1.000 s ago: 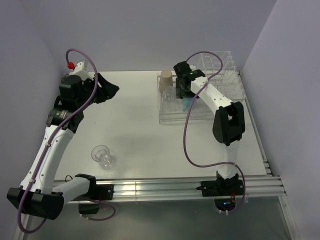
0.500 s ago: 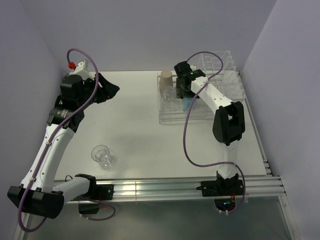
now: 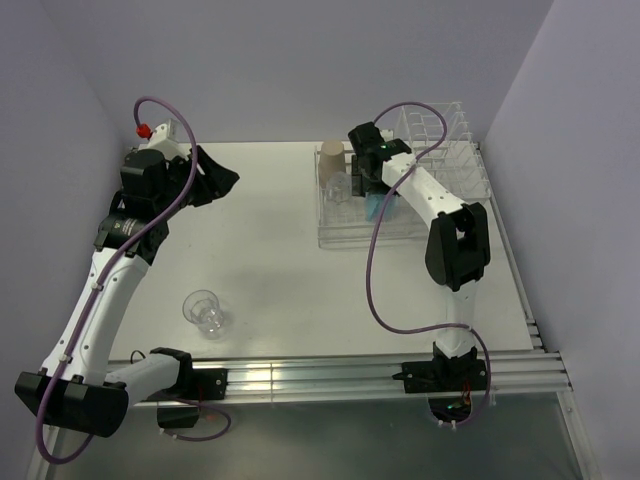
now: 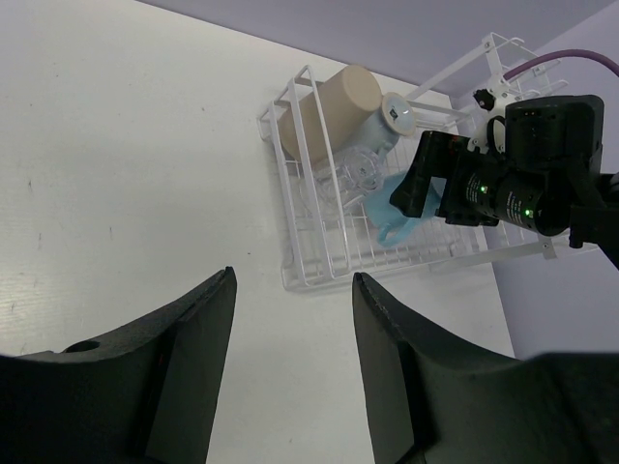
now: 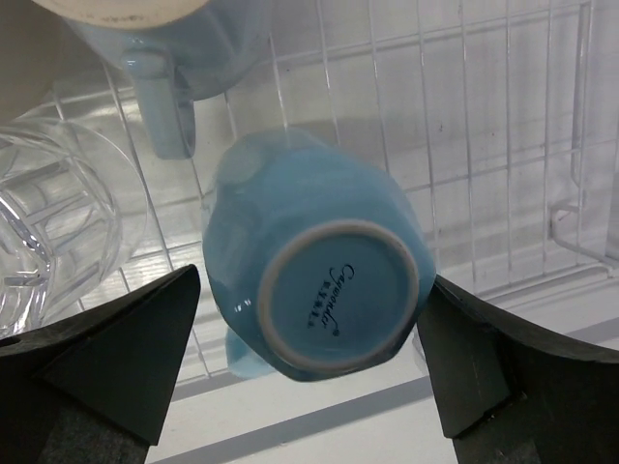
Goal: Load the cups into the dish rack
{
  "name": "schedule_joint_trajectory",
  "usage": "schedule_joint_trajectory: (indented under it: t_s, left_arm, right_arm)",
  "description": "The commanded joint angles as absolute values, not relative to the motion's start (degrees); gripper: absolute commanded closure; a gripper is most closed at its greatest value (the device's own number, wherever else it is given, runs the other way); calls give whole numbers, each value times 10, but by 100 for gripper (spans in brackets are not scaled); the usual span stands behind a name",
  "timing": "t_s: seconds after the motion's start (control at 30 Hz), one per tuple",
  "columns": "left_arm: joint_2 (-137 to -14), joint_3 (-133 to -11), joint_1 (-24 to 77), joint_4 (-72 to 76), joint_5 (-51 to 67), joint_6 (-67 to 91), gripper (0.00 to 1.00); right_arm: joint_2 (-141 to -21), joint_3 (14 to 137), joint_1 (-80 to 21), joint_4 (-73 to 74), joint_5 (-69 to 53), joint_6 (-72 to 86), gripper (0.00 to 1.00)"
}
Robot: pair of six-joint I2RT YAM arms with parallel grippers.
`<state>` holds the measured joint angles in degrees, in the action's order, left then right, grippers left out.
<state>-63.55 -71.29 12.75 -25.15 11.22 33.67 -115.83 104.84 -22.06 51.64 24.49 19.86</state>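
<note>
The white wire dish rack point(image 3: 440, 190) stands at the back right. In it are a tan paper cup point(image 3: 331, 153), a clear tumbler point(image 3: 336, 190), a light blue handled mug point(image 5: 184, 48) and a small light blue cup point(image 5: 319, 280), which rests base up. My right gripper point(image 5: 311, 275) is open, with its fingers on either side of that small cup; a gap shows at the left finger point(image 5: 135, 358). Another clear tumbler point(image 3: 204, 312) stands alone on the table at the front left. My left gripper point(image 3: 228, 178) hangs open and empty over the back left of the table.
The rack's tall plate dividers point(image 3: 440, 130) rise just behind my right arm. Purple walls close in the table on the left, back and right. An aluminium rail point(image 3: 330, 375) runs along the near edge by the arm bases.
My right gripper's jaws have spread apart and let go of the small light blue cup, which now rests in the rack. The left arm has not moved.
</note>
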Motion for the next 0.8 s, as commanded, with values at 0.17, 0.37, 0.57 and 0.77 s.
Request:
schedule_joint_trajectory:
  t_s: [0.17, 0.37, 0.57, 0.77]
  left_arm:
    - [-632, -721, 127, -248, 120, 330, 42]
    - [-629, -725, 127, -263, 106, 330, 42]
    - [-644, -788, 127, -406, -14, 316, 44]
    - [-609, -773, 127, -487, -76, 298, 42]
  right_arm:
    - [-1150, 1064, -217, 500, 261, 201, 1]
    - [-1124, 1063, -221, 500, 258, 202, 1]
    - [-1090, 1082, -242, 514, 265, 201, 1]
    - [-1036, 1074, -264, 515, 265, 203, 0]
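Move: My right hand is over the blue mug, set upside down in the rack, its middle some 3 cm below and about 1 cm ahead of my finger point. The clear glass stands roughly 9 cm left of this hand and 4 cm ahead, the grey-blue mug 9 cm ahead and 4 left, the tan cup about 11 ahead and 11 left. The last glass lies 20 cm back, 9 left and 27 below my left hand. With its fingers already wide open, my right hand holds still at first, then lifts straight up off the blue mug by about 5 cm, drifting left towards the clear glass. Meanwhile my left hand, half open, starts off left and lower, easing back, about 5 cm towards the last glass, its fingers tipping down and its wrist turning some 10 degrees counter-clockwise. ##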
